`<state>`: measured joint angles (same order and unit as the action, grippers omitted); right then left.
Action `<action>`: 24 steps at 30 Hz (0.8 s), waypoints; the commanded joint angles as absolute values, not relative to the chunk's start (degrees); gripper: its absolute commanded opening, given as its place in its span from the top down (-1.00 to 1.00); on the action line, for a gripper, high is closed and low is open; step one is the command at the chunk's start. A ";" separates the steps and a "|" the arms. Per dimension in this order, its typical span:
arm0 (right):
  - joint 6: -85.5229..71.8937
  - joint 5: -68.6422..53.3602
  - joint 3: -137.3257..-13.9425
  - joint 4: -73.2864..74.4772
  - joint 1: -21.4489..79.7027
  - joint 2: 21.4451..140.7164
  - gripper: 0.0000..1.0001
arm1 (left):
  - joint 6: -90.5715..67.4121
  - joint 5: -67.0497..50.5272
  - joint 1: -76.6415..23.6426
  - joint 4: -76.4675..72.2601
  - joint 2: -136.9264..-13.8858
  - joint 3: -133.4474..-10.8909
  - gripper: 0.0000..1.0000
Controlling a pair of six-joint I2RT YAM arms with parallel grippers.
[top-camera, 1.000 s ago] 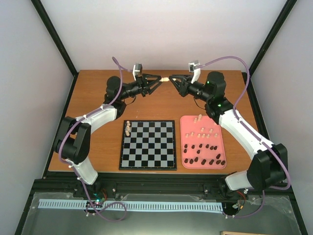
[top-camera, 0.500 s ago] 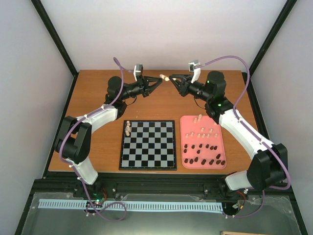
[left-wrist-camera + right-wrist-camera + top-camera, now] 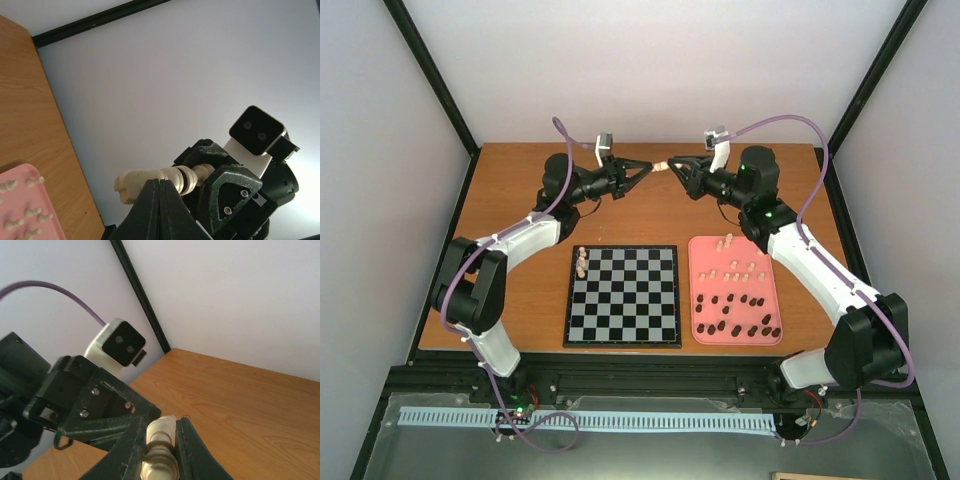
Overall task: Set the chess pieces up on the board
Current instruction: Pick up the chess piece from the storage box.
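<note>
High over the table's far side my two grippers meet tip to tip. My right gripper (image 3: 672,166) (image 3: 161,420) is shut on a cream chess piece (image 3: 661,165) (image 3: 161,445) (image 3: 150,180) held level. My left gripper (image 3: 648,168) (image 3: 159,182) is shut, its fingers pressed together just in front of that piece with nothing between them. The board (image 3: 630,300) lies at the near centre. A few cream pieces (image 3: 582,262) stand at its far left corner.
A pink tray (image 3: 768,250) (image 3: 15,200) right of the board holds several cream pieces (image 3: 735,268) in its far half and several dark pieces (image 3: 735,315) in its near half. Bare wooden tabletop (image 3: 520,200) surrounds both. Black frame posts stand at the corners.
The left gripper's jaws have gone from open to shut beside the cream piece. Both grippers stay tip to tip, and the right one keeps its hold.
</note>
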<state>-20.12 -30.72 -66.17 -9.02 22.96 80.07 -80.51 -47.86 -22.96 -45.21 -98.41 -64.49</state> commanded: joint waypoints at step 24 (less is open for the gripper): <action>-17.07 -27.53 -67.68 -6.43 23.38 78.66 0.94 | -78.57 -48.50 -23.38 -42.18 -103.91 -70.49 -0.57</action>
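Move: The pale chess piece is already in my right fingers, its middle about 2 cm to the left and 1 cm ahead of that hand, at its height. My left fingers are shut on nothing, and the piece lies some 3 cm to their right and 1 cm ahead, about level. The chessboard is roughly 20 cm back and 6 cm left of my left hand, 31 cm down; the storage box is about 19 cm back, 14 cm right and 33 cm below my right hand. My left hand first slips forward with its fingers still shut, then sinks as they spread wide: about 4 cm down and 2.5 forward in all, edging right, the fingertips dipping some 5 degrees. That brings the open fingers around the piece's free end without closing. My right hand keeps its hold, sinks a couple of centimetres, easing slightly forward and right early on, then stays. ##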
